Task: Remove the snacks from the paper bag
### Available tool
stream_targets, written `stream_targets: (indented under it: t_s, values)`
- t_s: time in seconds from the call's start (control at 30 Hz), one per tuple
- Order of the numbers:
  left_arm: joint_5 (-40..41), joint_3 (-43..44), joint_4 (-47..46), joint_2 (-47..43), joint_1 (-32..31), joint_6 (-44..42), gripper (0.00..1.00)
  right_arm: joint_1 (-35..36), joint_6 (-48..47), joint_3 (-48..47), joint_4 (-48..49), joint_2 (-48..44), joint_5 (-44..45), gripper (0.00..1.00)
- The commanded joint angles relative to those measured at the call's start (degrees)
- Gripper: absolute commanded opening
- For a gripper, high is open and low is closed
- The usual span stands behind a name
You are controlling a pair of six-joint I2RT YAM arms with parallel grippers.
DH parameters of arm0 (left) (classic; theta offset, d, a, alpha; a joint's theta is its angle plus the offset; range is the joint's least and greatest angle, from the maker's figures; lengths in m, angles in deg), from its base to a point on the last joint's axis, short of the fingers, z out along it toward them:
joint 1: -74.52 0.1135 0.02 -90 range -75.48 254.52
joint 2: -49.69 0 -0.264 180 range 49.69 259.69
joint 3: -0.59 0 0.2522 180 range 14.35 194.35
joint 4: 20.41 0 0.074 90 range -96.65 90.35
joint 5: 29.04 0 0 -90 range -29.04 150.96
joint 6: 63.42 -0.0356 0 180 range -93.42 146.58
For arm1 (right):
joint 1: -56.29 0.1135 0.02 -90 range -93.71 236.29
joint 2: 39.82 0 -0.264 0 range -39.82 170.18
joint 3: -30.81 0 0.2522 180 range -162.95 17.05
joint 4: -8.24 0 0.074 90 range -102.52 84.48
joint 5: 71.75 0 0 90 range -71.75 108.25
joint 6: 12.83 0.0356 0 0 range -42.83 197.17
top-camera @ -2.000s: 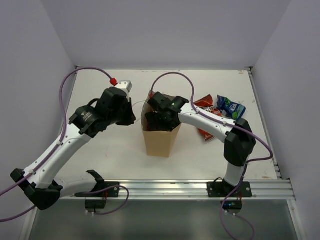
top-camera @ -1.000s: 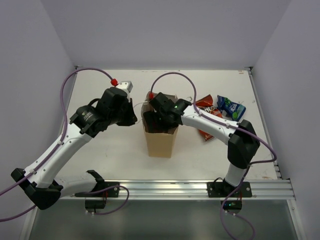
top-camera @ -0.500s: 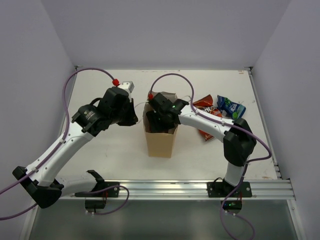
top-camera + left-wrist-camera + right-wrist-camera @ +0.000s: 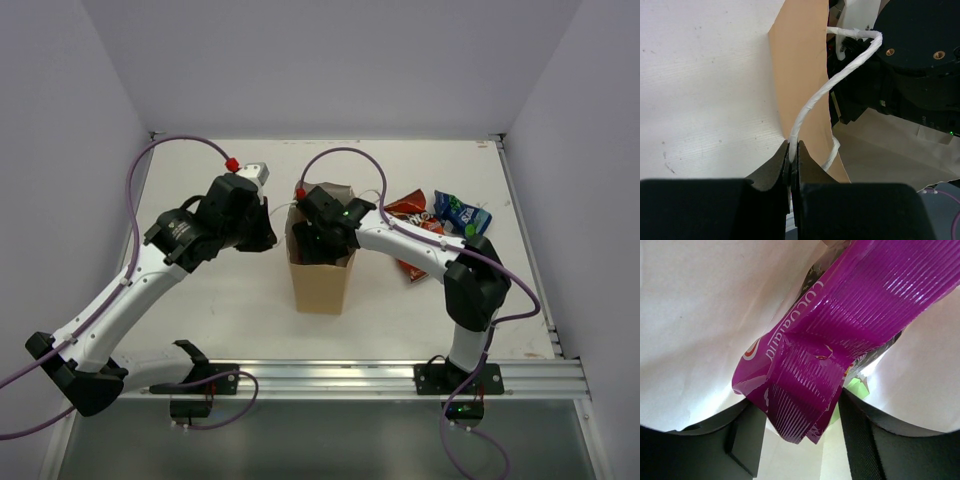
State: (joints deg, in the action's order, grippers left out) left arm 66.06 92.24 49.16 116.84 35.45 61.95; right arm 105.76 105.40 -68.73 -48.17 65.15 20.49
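The tan paper bag [image 4: 320, 285] stands upright mid-table. My left gripper [image 4: 266, 232] is shut on its white cord handle [image 4: 812, 102], just left of the bag's side wall [image 4: 800, 75]. My right gripper [image 4: 318, 240] is down inside the bag's mouth. In the right wrist view its fingers [image 4: 747, 437] close from both sides on the crumpled end of the purple packet [image 4: 840, 325], with the gripper [image 4: 800, 401] between the bag's pale inner walls. The red-orange Doritos bag [image 4: 410, 214] and the blue packet [image 4: 462, 213] lie on the table to the right of the bag.
The right arm's black wrist [image 4: 920, 60] fills the bag's opening in the left wrist view. The white table [image 4: 220, 300] is walled on the left, back and right. A metal rail [image 4: 330, 378] runs along the near edge.
My right gripper has sunk from the bag's rim deeper into its mouth. The bag has stood up straighter. My left gripper keeps its hold on the handle, shifted slightly.
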Motion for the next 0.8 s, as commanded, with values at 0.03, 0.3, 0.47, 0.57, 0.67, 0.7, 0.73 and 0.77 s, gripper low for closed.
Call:
stream_targets:
  t_s: [0.03, 0.3, 0.47, 0.57, 0.67, 0.7, 0.73, 0.77]
  values:
    - [-0.8, 0.2, -1.0, -0.5, -0.1, 0.0, 0.0, -0.6, -0.4, -0.5, 1.7, 0.4, 1.8, 0.56]
    - [-0.4, 0.2, -1.1, -0.2, -0.1, 0.0, 0.0, -0.3, 0.2, -0.3, 0.8, 0.2, 2.1, 0.0]
    - [-0.2, -0.4, -1.3, -0.2, -0.1, -0.2, 0.0, 0.8, 0.9, -0.5, -1.3, -2.8, 3.7, 0.0]
    - [0.0, -0.9, -1.4, -0.2, -0.1, -0.4, 0.0, 1.7, 2.0, -2.8, -4.6, -5.8, 4.1, 0.0]
    - [-0.1, -1.9, -1.5, -0.5, -0.1, -0.4, 0.0, 2.2, 3.0, -6.8, -7.9, -8.5, 3.4, 0.0]
    - [-0.3, -2.2, -1.8, -0.7, -0.1, -0.4, 0.0, 2.6, 3.1, -8.1, -8.7, -10.0, 3.2, 0.0]
    - [-0.4, -2.6, -1.9, -1.0, -0.1, -0.3, 0.0, 2.6, 3.1, -9.2, -9.3, -10.7, 3.3, 0.0]
    - [-0.8, -3.4, -2.0, -1.2, -0.1, -0.3, 0.0, 2.7, 3.2, -12.7, -11.8, -10.9, 3.3, 0.0]
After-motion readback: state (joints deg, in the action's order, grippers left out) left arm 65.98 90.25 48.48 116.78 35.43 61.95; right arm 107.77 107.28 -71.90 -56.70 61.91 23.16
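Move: Down inside the paper bag, the right hand already has the end of the purple pack between its parted fingers; the pack's middle lies about 5 cm ahead, level sideways and roughly 1 cm higher. The bag's middle is some 3 cm ahead of that hand; the red pack rests on the table about 16 cm ahead, 24 cm right and 9 cm lower. From the left hand the purple pack is about 8 cm ahead, 13 cm right and 14 cm below. Almost in place at first, the right hand closes its half-open fingers fully and pinches the crimped end of the purple pack, then starts drawing it up some 3 cm, back about 2 cm and slightly left. The left hand keeps its shut grip on the white handle at the bag's left side, sinking only about a centimetre at the end. ##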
